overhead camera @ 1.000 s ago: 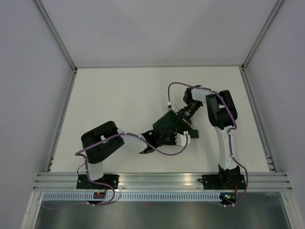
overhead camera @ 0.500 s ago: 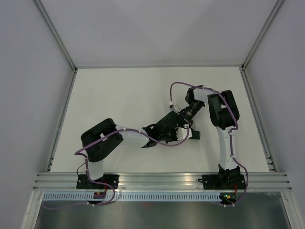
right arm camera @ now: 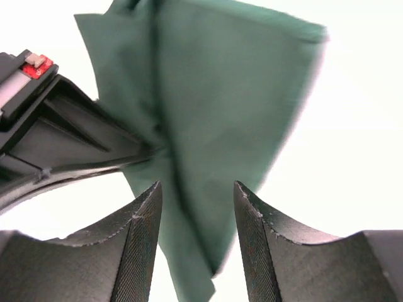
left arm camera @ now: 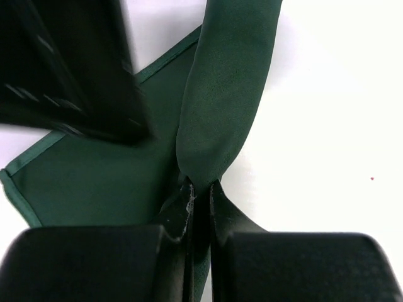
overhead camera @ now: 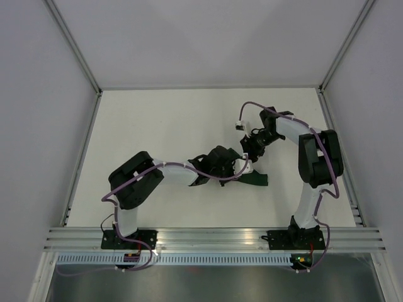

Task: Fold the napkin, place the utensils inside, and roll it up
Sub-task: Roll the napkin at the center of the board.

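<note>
The dark green napkin (overhead camera: 255, 179) lies crumpled on the white table between the two arms. My left gripper (left arm camera: 200, 187) is shut on a raised fold of the napkin (left arm camera: 220, 94), and the rest of the cloth spreads flat to its right. In the top view the left gripper (overhead camera: 241, 168) sits at the napkin's left end. My right gripper (right arm camera: 198, 187) hovers open just above the napkin (right arm camera: 220, 94), nothing between its fingers (right arm camera: 141, 251). From above, the right gripper (overhead camera: 252, 150) stands just behind the cloth. The utensils are out of view.
The right gripper's black body (left arm camera: 69, 69) is close at the upper left of the left wrist view. The left gripper's body (right arm camera: 56, 145) is close on the left of the right wrist view. White walls enclose the table (overhead camera: 157, 119) on three sides.
My left gripper has shut on the napkin's fold and shifted right. My right gripper has opened, let go of the cloth and drawn back toward the far right.
</note>
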{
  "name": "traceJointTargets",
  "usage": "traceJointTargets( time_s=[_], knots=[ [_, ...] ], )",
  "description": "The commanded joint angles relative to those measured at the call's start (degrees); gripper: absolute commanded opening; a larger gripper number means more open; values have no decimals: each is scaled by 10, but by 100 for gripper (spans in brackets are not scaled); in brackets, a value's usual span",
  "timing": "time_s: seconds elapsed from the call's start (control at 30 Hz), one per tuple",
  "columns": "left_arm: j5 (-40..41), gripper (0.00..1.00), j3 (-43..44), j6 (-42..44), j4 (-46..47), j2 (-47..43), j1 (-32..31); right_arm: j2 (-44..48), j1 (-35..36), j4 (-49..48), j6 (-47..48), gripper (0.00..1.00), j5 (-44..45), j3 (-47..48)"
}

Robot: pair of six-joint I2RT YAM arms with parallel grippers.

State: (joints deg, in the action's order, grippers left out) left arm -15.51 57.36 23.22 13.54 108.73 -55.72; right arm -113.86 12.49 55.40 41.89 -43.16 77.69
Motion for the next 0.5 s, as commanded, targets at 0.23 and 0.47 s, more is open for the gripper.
traceJointTargets(
  time_s=[0.23, 0.47],
  knots=[
    [-145, 3, 86, -106, -246, 90, 43, 155, -127, -223, -95, 56, -24, -105],
    [-204, 4, 178, -129, -365, 159, 66, 323, -152, -248, -15, 60, -48, -217]
  ],
)
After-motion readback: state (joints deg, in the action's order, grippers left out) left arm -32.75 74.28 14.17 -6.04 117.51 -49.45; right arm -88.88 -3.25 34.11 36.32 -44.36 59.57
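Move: The left hand already pinches the rolled napkin near its middle. The roll's free right end is about 13 cm to its right and 3 cm back, and the unrolled flap is about 4 cm ahead and 2 cm right, both just below. From the open right hand, the pinched middle is about 5 cm back, 8 cm left and 2 cm down, the right end some 6 cm back, 4 cm right and 3 cm down. Swinging right and forward, then climbing, the open right hand clears away from the napkin, some 8 cm right and 6 cm up, easing back slightly at the end. Meanwhile the left hand keeps its shut pinch on the roll almost in place, drifting about 1 cm right, and twists some 25 degrees about the roll's length, its upper side going forward towards the flap. ##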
